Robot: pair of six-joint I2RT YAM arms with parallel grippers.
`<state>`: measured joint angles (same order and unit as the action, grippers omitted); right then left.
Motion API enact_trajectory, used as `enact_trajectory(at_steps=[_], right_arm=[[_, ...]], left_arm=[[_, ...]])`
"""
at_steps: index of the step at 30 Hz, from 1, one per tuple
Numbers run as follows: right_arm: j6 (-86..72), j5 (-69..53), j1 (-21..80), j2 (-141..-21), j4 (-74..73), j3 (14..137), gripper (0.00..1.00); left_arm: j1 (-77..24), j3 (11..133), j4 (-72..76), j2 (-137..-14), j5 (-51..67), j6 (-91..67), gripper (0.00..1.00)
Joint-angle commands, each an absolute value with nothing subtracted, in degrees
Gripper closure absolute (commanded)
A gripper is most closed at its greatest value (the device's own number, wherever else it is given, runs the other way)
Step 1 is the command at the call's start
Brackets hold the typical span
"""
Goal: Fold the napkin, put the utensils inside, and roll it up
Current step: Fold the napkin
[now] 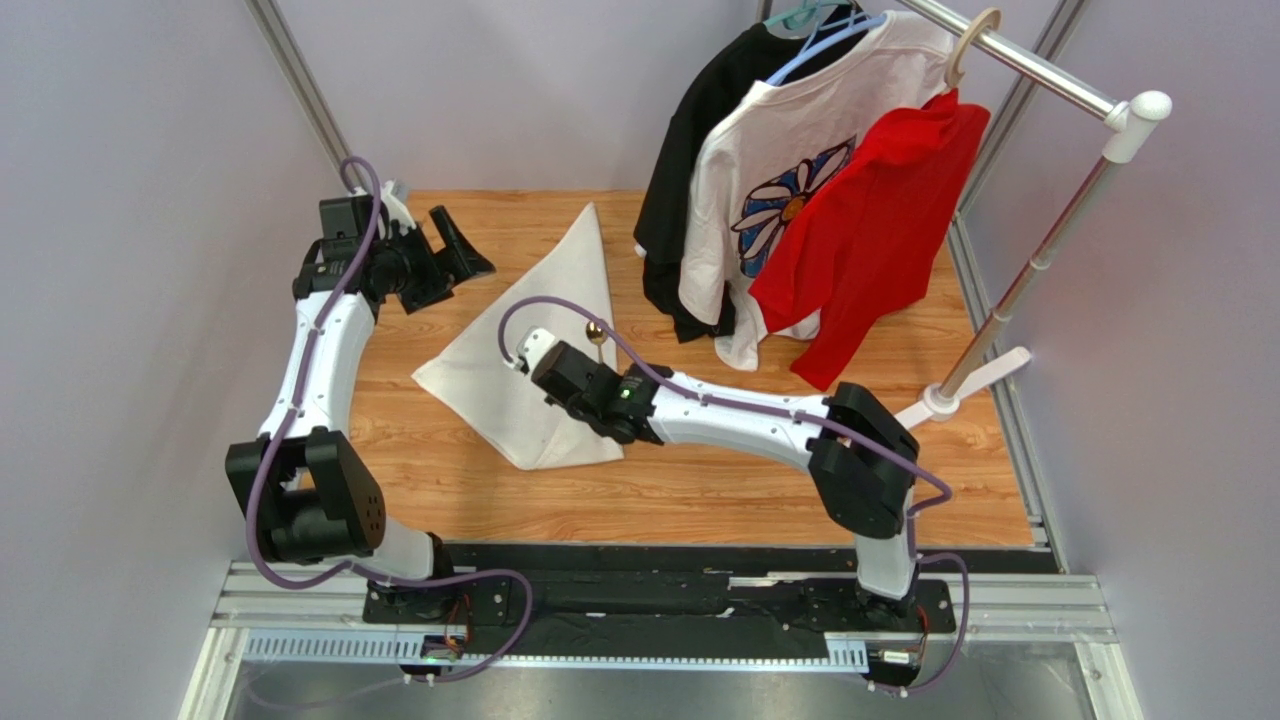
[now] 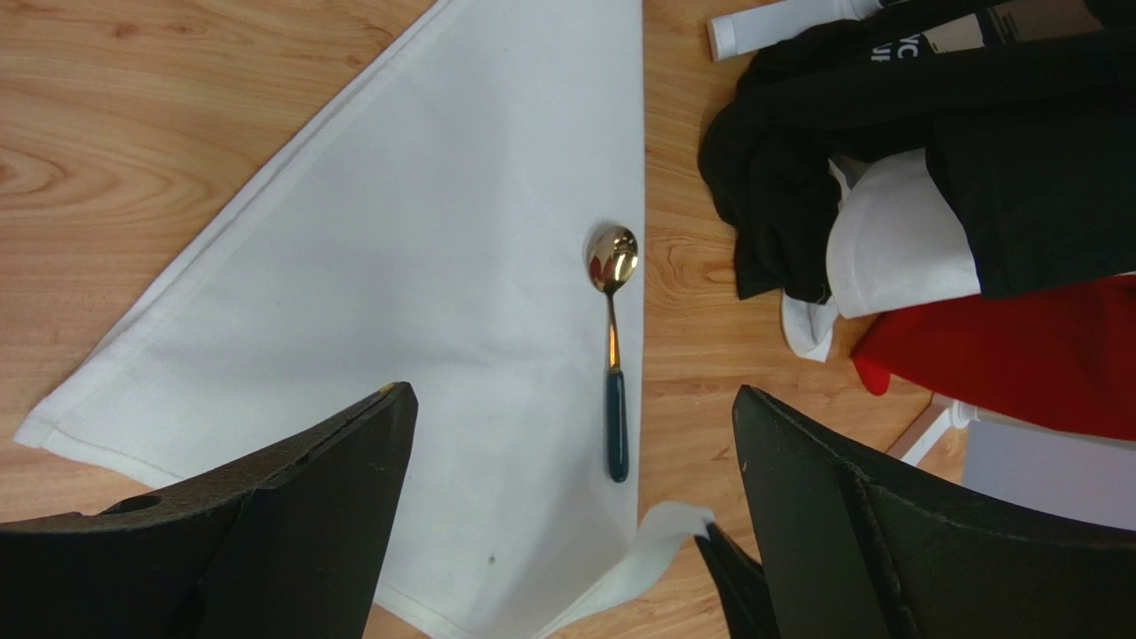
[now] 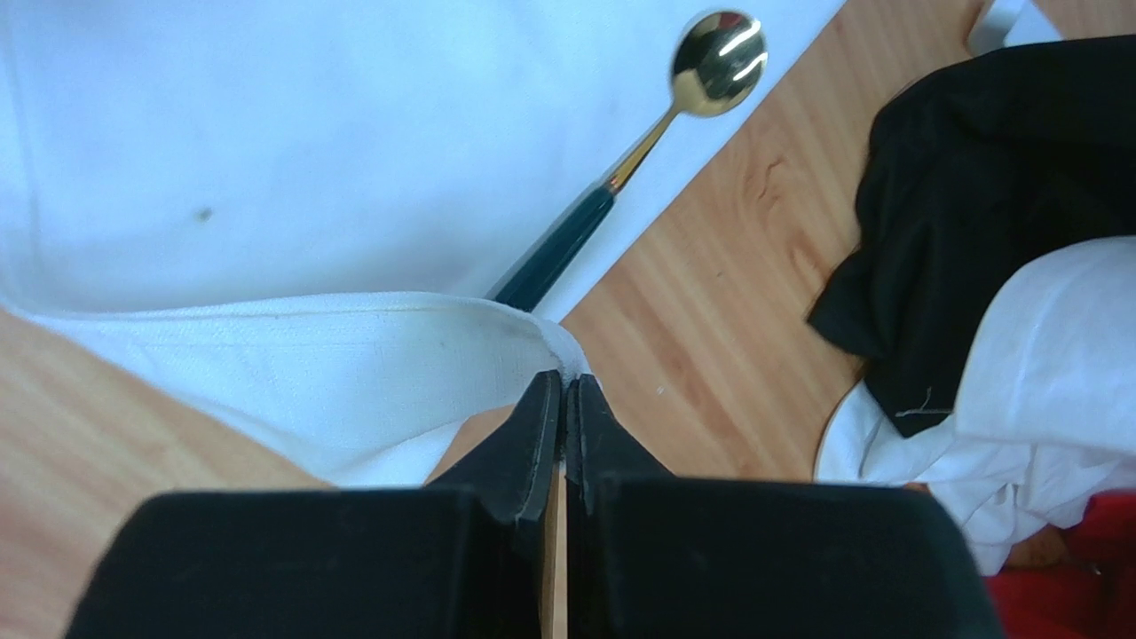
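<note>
The white napkin (image 1: pixel 544 323) lies folded into a triangle on the wooden table (image 1: pixel 451 473). A spoon (image 2: pixel 614 360) with a gold bowl and dark handle rests along the napkin's (image 2: pixel 427 240) right edge. My right gripper (image 3: pixel 564 386) is shut on the near corner of the napkin (image 3: pixel 334 133) and holds it curled up off the table, just short of the spoon's (image 3: pixel 627 167) handle. In the top view the right gripper (image 1: pixel 529 354) sits over the cloth. My left gripper (image 1: pixel 458 248) hovers wide open at the table's back left, and its wrist view shows the left gripper (image 2: pixel 571 400) facing the cloth, holding nothing.
A clothes rack (image 1: pixel 1037 270) stands at the back right with a black shirt (image 1: pixel 706 135), a white flower-print T-shirt (image 1: pixel 781 180) and a red shirt (image 1: pixel 872 225) hanging low near the napkin's right side. The rack's white foot (image 1: pixel 950 399) rests on the table's right edge.
</note>
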<state>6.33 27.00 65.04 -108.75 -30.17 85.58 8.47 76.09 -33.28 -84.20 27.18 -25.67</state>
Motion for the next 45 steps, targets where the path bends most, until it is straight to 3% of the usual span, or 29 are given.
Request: enact_trajectory(at_steps=[1,13,45], right_arm=[[12.3,26.3,61.8,-112.9,-27.5,92.5,1.00],[17.7,27.3,57.1,-121.5,-25.2,100.4,1.00],[24.1,31.7,52.5,-130.7,-22.4,109.5,1.00]], left_arm=[[9.2,75.9,-31.6,-82.3,29.6,-26.8,0.02],[10.5,75.8,-31.0,-82.4,31.4,-27.5,0.02],[11.1,75.4,-30.6,-82.9,32.5,-27.9,0.02]])
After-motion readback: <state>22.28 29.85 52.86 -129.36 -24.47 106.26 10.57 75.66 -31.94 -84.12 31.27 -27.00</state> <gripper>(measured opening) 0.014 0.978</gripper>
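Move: The right hand already holds the napkin's near corner, lifted. The spoon's middle lies about 11 cm ahead of this hand, 3 cm to its left and 9 cm below. The napkin's far corner is roughly 39 cm ahead and 5 cm left, its left corner some 8 cm ahead and 33 cm left, and the black shirt's hem about 17 cm ahead and 11 cm right. From the left hand, the spoon is about 16 cm right, 4 cm ahead and 20 cm below. Forward, fast at first and then slowing, the right arm carries the pinched napkin corner about 14 cm along the right edge, over the spoon's handle towards its bowl and the napkin's far corner, sinking a couple of centimetres on the way. The shut fingers keep their pinch while the wrist tilts some 10 degrees, fingertips swinging slightly upward. ##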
